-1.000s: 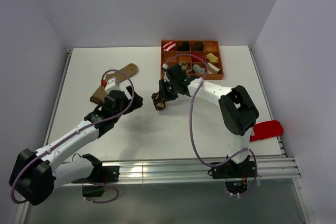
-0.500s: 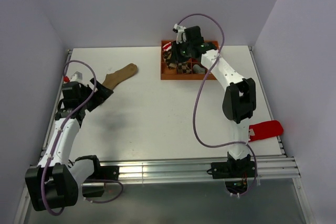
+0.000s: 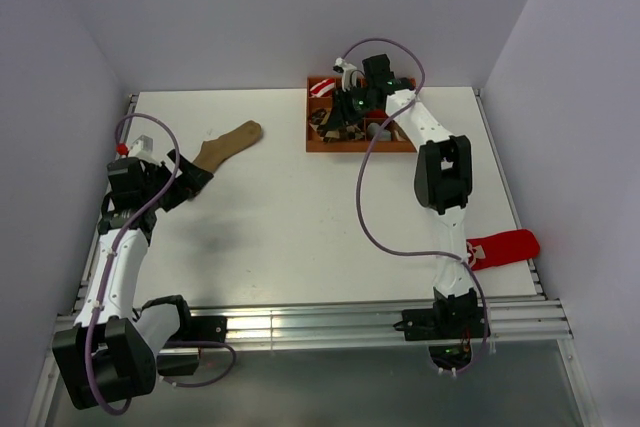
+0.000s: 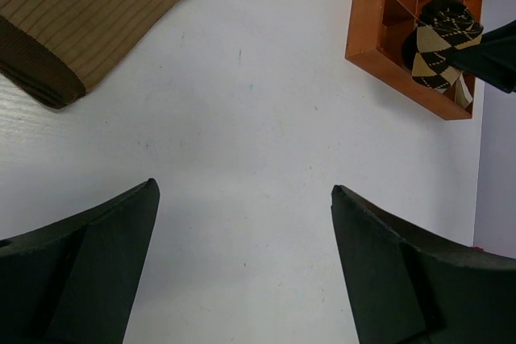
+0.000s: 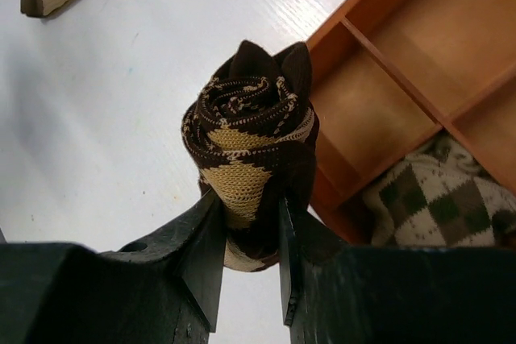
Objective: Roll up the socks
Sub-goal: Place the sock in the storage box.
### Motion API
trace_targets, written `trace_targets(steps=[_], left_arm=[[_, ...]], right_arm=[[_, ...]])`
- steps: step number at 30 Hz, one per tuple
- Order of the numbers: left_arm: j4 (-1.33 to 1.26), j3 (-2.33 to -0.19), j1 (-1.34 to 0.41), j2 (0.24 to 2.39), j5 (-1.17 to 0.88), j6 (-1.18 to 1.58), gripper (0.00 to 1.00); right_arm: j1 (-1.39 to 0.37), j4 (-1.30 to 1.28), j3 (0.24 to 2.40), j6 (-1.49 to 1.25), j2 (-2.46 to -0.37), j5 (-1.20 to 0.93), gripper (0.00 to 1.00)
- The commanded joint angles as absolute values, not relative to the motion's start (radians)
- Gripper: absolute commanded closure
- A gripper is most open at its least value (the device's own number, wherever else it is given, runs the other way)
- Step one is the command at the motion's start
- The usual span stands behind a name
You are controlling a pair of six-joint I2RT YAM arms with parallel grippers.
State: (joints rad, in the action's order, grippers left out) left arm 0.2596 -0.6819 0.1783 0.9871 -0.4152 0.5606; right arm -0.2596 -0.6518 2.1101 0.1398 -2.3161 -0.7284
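A rolled dark brown argyle sock with tan diamonds is pinched between the fingers of my right gripper, which is shut on it. It hangs above the front left corner of the orange divided tray, partly over the white table. From the left wrist view the same roll shows at the tray's near edge. A lighter argyle sock lies in a tray compartment. My left gripper stands open and empty above the bare table at the far left.
A long plain tan sock lies flat on the table just beyond the left gripper. The tray has empty compartments next to the roll and several filled ones further back. A red item lies at the table's right edge.
The right arm carried the rolled sock from mid-table up to the tray's front left corner. The left arm swung away to the table's left side, its gripper still open.
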Motion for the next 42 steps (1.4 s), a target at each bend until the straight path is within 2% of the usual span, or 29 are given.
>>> trace_targets(steps=[1,9,15,31,42], left_arm=[[0.242,-0.677,0.189,0.986,-0.443,0.529,0.08],[0.258,-0.678,0.189,0.982,-0.42,0.522,0.08],[0.261,-0.677,0.189,0.98,-0.41,0.522,0.08],[0.267,-0.669,0.189,0.943,-0.4,0.515,0.08],[0.27,-0.667,0.189,0.928,-0.405,0.515,0.08]], right_arm=[[-0.265,-0.624,2.189,0.169,-2.351,-0.77,1.0],[-0.249,-0.607,2.302,0.118,-2.46,-0.669,1.0],[-0.261,-0.612,2.29,0.113,-2.448,-0.575,1.0],[-0.383,-0.793,2.324,0.225,-2.49,-0.175,1.0],[-0.434,-0.862,2.356,0.357,-2.536,-0.124,1.0]])
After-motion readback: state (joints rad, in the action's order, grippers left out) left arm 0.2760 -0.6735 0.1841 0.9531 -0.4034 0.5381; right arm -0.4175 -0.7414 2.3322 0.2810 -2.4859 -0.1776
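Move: The right hand holds the rolled sock just short of the box's near-left corner compartment, which lies about 6 cm ahead, 4 cm left and 9 cm down. The checkered sock sits in the next compartment, level with that one but 4 cm right of the hand. The empty compartment is some 15 cm ahead and 4 cm left. From the left hand, the corner compartment is roughly 27 cm ahead, 27 cm right and 13 cm down. Still pinching the rolled sock, the right hand lowers it into the box's near-left corner compartment, first forward and down together by about 4 cm each, then nearly only down, for some 5 cm of descent in all. In the second half the wrist swings round by about 30 degrees, bringing the left-pointing fingers steeply downward; they stay closed. ##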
